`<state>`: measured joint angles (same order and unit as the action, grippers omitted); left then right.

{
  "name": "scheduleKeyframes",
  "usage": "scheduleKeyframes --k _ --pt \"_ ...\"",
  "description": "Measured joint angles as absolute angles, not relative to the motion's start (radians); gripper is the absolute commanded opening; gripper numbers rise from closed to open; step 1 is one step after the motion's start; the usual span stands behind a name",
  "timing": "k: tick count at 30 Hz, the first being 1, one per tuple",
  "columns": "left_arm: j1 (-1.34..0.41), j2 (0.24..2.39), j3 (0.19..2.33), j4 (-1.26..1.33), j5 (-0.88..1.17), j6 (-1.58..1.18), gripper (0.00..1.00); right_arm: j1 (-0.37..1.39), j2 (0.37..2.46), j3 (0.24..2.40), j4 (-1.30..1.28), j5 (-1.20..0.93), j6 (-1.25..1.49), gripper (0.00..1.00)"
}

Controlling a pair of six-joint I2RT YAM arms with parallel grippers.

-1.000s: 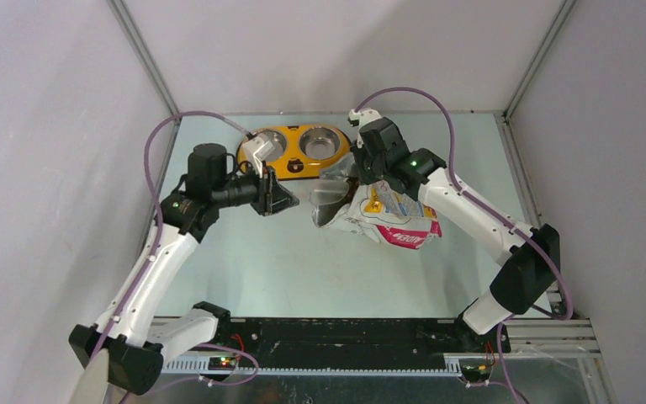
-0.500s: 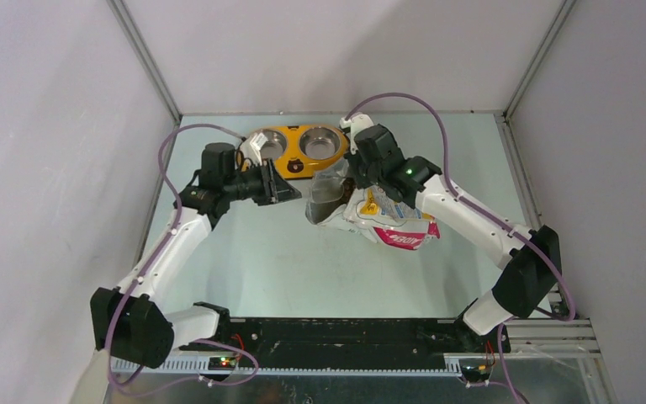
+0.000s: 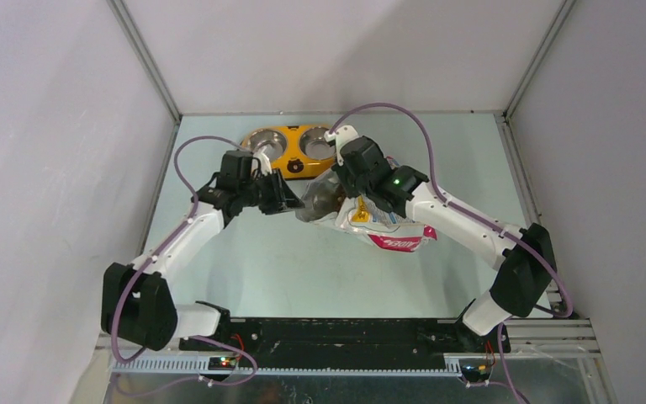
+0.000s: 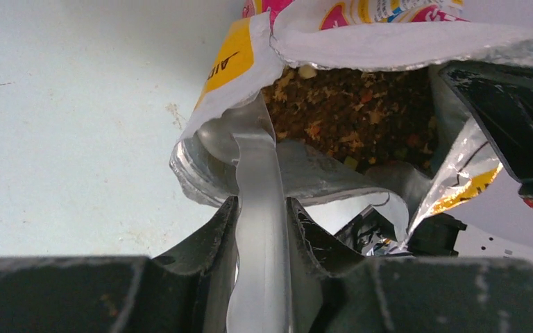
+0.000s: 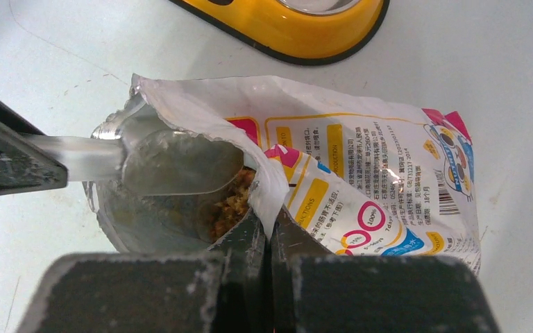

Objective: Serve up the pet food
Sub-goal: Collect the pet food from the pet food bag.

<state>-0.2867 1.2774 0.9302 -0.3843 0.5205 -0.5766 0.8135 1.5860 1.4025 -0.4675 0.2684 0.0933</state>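
Note:
The pet food (image 4: 350, 114) is brown and reddish kibble lying inside the open glossy bag (image 3: 383, 223), which rests on its side on the table. My left gripper (image 4: 261, 206) is shut on the handle of a translucent scoop (image 5: 177, 163). The scoop's bowl sits inside the bag's mouth, just short of the kibble (image 5: 230, 202). My right gripper (image 5: 271, 223) is shut on the upper rim of the bag (image 5: 361, 159) and holds the mouth up and open. In the top view the left gripper (image 3: 279, 196) and the right gripper (image 3: 346, 187) face each other across the bag's mouth.
A yellow double-bowl feeder (image 3: 296, 165) with two metal bowls stands just behind the bag and both grippers, near the back wall. In the right wrist view its yellow edge (image 5: 298, 31) is close above the bag. Enclosure walls rise at left, right and back.
My left arm has come down and dipped the scoop into the bag's mouth. The right gripper and the bag have shifted a little to the left.

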Motion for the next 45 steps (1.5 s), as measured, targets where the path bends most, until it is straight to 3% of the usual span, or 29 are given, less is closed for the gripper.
scheduleKeyframes --k 20,35,45 --pt "-0.354 1.602 1.003 -0.222 0.649 -0.598 0.0 0.772 1.561 1.317 -0.38 0.206 0.071 0.0" --pt "-0.355 1.601 0.822 0.185 0.749 -0.753 0.0 0.645 1.513 1.263 -0.371 0.117 0.049 0.0" --pt "-0.359 1.462 0.784 0.391 0.871 -0.899 0.0 0.616 1.477 1.231 -0.359 0.101 0.014 0.0"
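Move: Inside the open pet food bag, the food lies some 11 cm to the right, 6 cm ahead and 10 cm below the left hand, whose scoop already reaches into the mouth. The bag's body is centred about 20 cm right, 4 cm ahead and 12 cm below; the yellow bowl stand is roughly 17 cm ahead and 4 cm left, 14 cm lower. From the right hand, pinching the rim, the food is about 9 cm below, 3 cm left and 2 cm ahead. Driving the scoop right and down about 5 cm each way, with a little forward, the left arm pushes its bowl deeper into the bag and into the food, then tips it up some 25 degrees and lifts about 7 cm, easing slightly back. The right hand keeps its pinch on the rim and, after a short dip, draws it some 6 cm right and slightly forward. ##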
